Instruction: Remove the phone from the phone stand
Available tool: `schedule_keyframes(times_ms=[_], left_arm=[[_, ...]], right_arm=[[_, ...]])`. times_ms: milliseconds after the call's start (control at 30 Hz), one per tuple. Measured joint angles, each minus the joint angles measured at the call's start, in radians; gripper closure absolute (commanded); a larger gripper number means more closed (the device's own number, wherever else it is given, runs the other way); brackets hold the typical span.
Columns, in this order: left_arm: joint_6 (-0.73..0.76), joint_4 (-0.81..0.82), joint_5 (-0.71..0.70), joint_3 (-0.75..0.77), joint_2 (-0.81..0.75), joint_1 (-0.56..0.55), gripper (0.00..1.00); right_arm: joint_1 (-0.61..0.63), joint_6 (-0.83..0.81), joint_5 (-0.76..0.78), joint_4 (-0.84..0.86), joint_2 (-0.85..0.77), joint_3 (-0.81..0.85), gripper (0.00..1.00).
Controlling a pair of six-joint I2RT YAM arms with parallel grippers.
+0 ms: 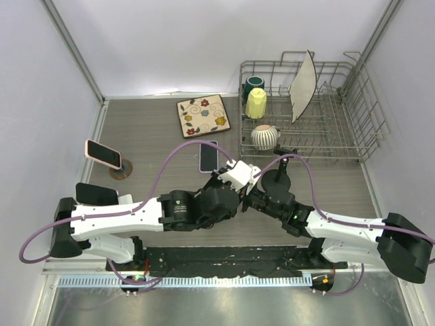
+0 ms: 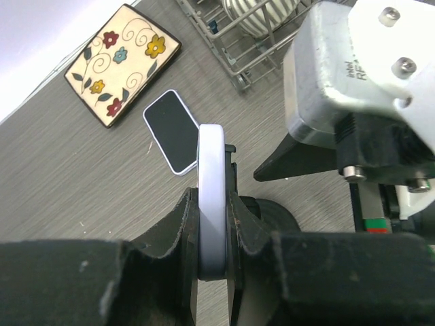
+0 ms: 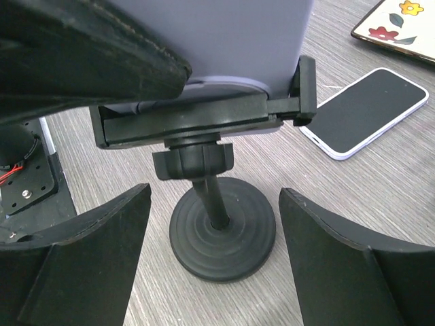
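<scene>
A lavender phone (image 3: pixel 224 41) stands upright in the clamp (image 3: pixel 197 122) of a black phone stand, whose round base (image 3: pixel 223 234) rests on the wood-grain table. My left gripper (image 2: pixel 212 198) is shut on the phone (image 2: pixel 211 159), one finger on each face, and the phone's lower end still sits in the clamp. My right gripper (image 3: pixel 214 204) is open, well above the table. Its fingers reach toward the stand without touching it. From above, both wrists (image 1: pixel 238 178) crowd together and hide the phone and its stand.
A second phone (image 1: pixel 209 156) lies flat, screen up, just beyond the grippers. Behind it is a floral tile (image 1: pixel 204 116). A pink phone (image 1: pixel 102 154) leans on a brown stand at the left. A dish rack (image 1: pixel 340 136) with cups and a plate fills the back right. What looks like another black stand (image 1: pixel 278 178) is beside the right wrist.
</scene>
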Motion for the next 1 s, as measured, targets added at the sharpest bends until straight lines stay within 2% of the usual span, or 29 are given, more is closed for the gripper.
schedule_keyframes(times_ms=[233,333,367,533,567,667,1000], left_arm=[[-0.002,0.008,0.017,0.000,-0.001,0.000,1.00],[-0.006,0.008,0.026,-0.003,-0.006,0.000,1.00],[-0.010,0.008,0.031,-0.005,-0.010,0.000,1.00],[-0.019,0.009,0.047,-0.011,-0.026,0.005,1.00],[-0.020,0.009,0.048,-0.013,-0.028,0.006,1.00],[-0.019,0.014,0.052,-0.016,-0.032,0.008,1.00],[-0.023,0.014,0.045,-0.023,-0.043,0.012,1.00]], right_arm=[[0.000,-0.007,0.003,0.059,0.045,0.001,0.34],[0.000,-0.013,0.008,0.077,0.064,0.002,0.44],[0.000,-0.015,0.014,0.082,0.067,0.002,0.51],[0.005,-0.023,0.019,0.093,0.071,0.005,0.70],[0.005,-0.022,0.019,0.095,0.072,0.005,0.81],[0.013,-0.021,0.012,0.102,0.074,0.007,1.00],[0.020,-0.031,0.042,0.102,0.074,0.007,0.99]])
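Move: The stem of the phone stand, just under its black knob, is almost between the right hand's open fingers, about 1 cm ahead and 2 cm left at the same height. The phone is some 8 cm above that hand, 2 cm ahead and 4 cm left. The loose phone lies about 24 cm ahead, 6 cm left and 10 cm below; the empty stand about 14 cm ahead, 21 cm right and 5 cm lower. From the left hand the stem is roughly 2 cm ahead, 3 cm right and 8 cm below. Easing left and forward by only about 1 cm, the right hand settles on the stand's stem and shuts its wide-open fingers until they pinch it just below the knob under the clamp. The left hand stays in place on the phone, keeping its pinch and rolling barely 5 degrees. ##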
